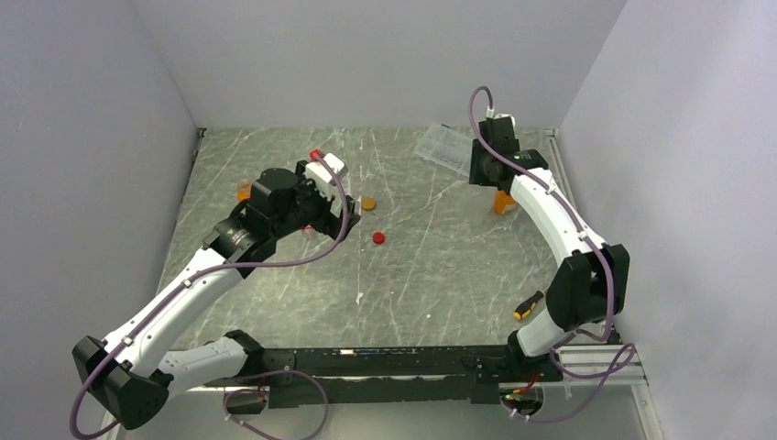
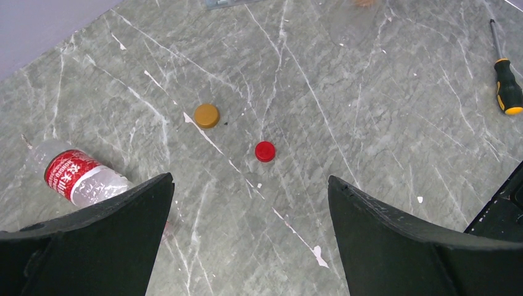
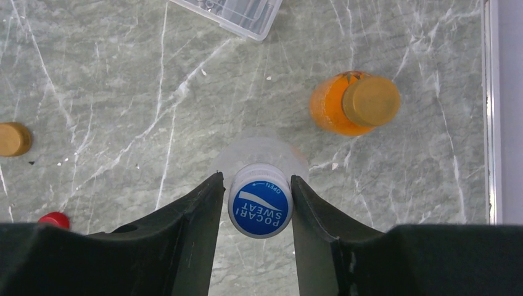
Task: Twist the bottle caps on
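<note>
My right gripper (image 3: 257,179) stands over a small pale bottle (image 3: 262,154) that is upright. Its jaws flank the blue cap (image 3: 260,208) on that bottle; a thin gap shows at the left jaw, so it is open. Beside it stands an orange bottle (image 3: 336,114) with a gold cap (image 3: 370,100) on top. My left gripper (image 2: 250,179) hangs wide open and holds nothing. Ahead of it lie a loose gold cap (image 2: 206,115) and a red cap (image 2: 265,151). A clear bottle with a red label (image 2: 80,177) lies on its side by the left finger. A second orange bottle (image 1: 244,191) stands behind the left arm.
A clear flat compartment box (image 1: 446,147) lies at the back right. A yellow-and-black screwdriver (image 1: 529,304) lies near the right arm's base. Grey walls close the table on three sides, and a metal rail (image 3: 487,111) runs along its right edge.
</note>
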Robot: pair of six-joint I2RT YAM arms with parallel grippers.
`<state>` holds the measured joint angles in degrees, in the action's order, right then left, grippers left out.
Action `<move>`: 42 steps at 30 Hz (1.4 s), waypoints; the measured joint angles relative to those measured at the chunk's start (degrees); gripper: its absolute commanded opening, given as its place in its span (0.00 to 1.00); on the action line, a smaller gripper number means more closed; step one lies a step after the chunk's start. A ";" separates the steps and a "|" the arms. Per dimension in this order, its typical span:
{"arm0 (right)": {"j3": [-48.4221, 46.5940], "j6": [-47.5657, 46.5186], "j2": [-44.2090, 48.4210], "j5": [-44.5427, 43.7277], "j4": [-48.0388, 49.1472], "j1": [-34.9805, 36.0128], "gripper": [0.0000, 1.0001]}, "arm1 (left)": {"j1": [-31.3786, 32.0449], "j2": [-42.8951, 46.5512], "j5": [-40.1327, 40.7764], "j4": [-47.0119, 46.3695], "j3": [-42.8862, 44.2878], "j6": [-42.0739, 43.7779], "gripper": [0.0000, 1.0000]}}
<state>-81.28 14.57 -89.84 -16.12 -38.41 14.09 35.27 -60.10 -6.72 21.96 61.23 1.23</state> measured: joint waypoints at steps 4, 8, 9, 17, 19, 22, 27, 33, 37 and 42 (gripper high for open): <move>0.09 0.00 0.02 0.20 0.02 -0.02 0.49 | 0.00 -0.04 -0.11 0.02 -0.13 -0.02 0.99; 0.13 0.02 0.04 0.22 -0.13 -0.02 0.53 | 0.00 -0.04 -0.13 0.02 -0.15 -0.02 1.00; 0.13 0.02 0.04 0.22 -0.15 -0.02 0.54 | 0.00 -0.07 -0.13 0.02 -0.15 -0.02 0.99; 0.04 0.24 0.07 0.22 -2.01 -0.02 0.67 | 0.00 -0.07 -0.11 0.04 -0.15 -1.51 0.99; -0.09 0.42 0.13 0.22 -2.38 -0.02 0.72 | 0.00 -0.09 -0.09 0.04 -0.15 -2.01 1.00; -0.55 0.92 1.01 0.39 -3.26 -0.02 0.81 | -0.04 -0.22 0.92 0.20 -0.13 -3.02 0.99; -3.39 1.99 4.11 0.83 -5.99 -0.02 0.89 | -1.40 -2.01 6.62 2.97 1.31 -6.80 0.99; -5.79 3.69 11.43 2.14 -8.76 -0.02 0.90 | -8.66 -5.49 13.66 7.67 4.17 -13.51 0.99; -5.79 5.03 17.81 5.03 -9.46 0.50 0.90 | -15.06 -8.81 14.71 8.83 4.13 -18.43 0.99; -5.44 6.67 23.30 8.90 -9.53 3.52 0.89 | -19.98 -16.31 13.97 7.26 3.54 -21.77 0.98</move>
<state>-86.72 21.23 -66.54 -7.22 -47.94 17.61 15.29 -76.40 7.25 29.21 64.77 -20.53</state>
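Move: The right hand's fingers are around the cap of the upright blue-capped bottle, whose middle is about 9 cm below; a capped juice bottle stands 5 cm ahead, 9 right. The red cap is 26 cm left, 4 back, 18 below. From the left hand, the lying red-label bottle is roughly 22 cm ahead, 14 left, 25 below; the open juice bottle 20 ahead, 27 left; the red cap 9 ahead, 9 right. The right fingers, already loosening, spread wide off the blue cap, then the hand climbs about 15 cm and draws back 9, tipping upward and edging left at the end. After a wait, the left hand swings left, forward and down towards the lying bottle's neck, turning some 45 degrees counter-clockwise and tipping downward, fingers wide and touching nothing. ##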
